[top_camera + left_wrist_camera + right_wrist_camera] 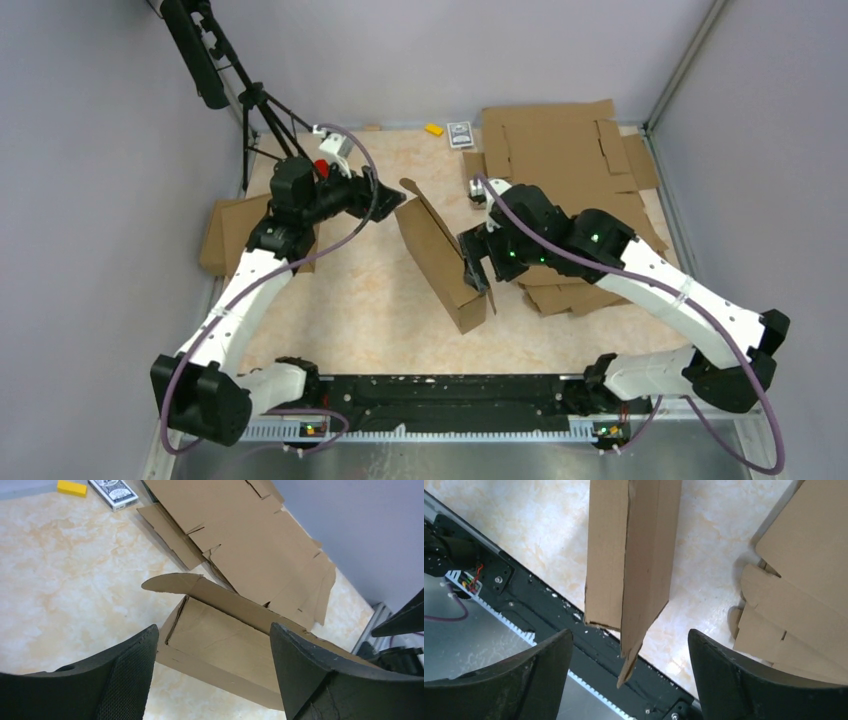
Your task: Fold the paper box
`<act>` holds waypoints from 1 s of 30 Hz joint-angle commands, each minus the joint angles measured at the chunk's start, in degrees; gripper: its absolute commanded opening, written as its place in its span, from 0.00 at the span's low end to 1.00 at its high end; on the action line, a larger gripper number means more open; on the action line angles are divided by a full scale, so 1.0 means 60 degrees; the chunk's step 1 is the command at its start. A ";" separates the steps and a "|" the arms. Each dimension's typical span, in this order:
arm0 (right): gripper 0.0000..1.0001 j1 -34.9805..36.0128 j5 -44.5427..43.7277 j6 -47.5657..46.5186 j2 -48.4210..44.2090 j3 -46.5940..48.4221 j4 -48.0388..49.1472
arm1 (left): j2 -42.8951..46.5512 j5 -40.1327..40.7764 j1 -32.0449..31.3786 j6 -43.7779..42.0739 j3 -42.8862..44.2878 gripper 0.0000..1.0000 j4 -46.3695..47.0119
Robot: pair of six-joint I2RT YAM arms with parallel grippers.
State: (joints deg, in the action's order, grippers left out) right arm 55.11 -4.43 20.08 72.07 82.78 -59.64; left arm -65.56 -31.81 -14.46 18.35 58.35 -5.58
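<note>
The paper box (440, 255) is a long, narrow brown carton lying at an angle in the middle of the table, with a rounded flap raised at its far end. My left gripper (385, 200) is open just off that far end; in the left wrist view the box (225, 645) shows between its spread fingers (125, 680), untouched. My right gripper (475, 265) is open at the box's right side near the near end. In the right wrist view the box (634, 555) hangs a pointed flap down between the wide fingers (724, 670), not pinched.
A pile of slotted cardboard sheets (565, 150) covers the back right and runs under the right arm. Smaller cardboard pieces (225, 235) lie at the left edge. A card deck (460, 133) and yellow block (433, 129) sit at the back. A tripod (255, 110) stands back left.
</note>
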 commanded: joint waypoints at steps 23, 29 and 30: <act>0.40 0.0031 0.0795 0.2831 -0.1083 -0.1738 0.0335 | 0.1255 -0.0011 -0.1698 -0.1583 -0.1157 0.46 -0.1101; 0.26 0.0033 0.0285 0.3543 -0.1484 -0.2033 0.0947 | 0.1531 -0.0658 -0.2091 -0.0220 -0.1968 0.46 0.0250; 0.26 0.0029 0.0317 0.3638 -0.1460 -0.2049 0.1043 | 0.1500 -0.0667 -0.2256 -0.0140 -0.2030 0.47 0.0371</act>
State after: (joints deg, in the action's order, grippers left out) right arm 55.11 -0.64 37.98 65.17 71.22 -57.69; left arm -57.84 -33.95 -25.41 11.70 47.31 -11.70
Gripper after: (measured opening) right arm 0.263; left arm 0.462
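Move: The end tab of the paper box's raised lid is about 4 cm back, 1 cm right and 5 cm below the right hand. The box's middle lies some 4 cm ahead, 9 cm left and 12 cm below that hand, and the cardboard stack roughly 16 cm ahead, 19 cm right and 19 cm below. From the left hand, the box's middle is about 11 cm back, 9 cm right and 16 cm down. Both hands go back and down, right 5 cm, closing around the tab, left 11 cm towards the box. ##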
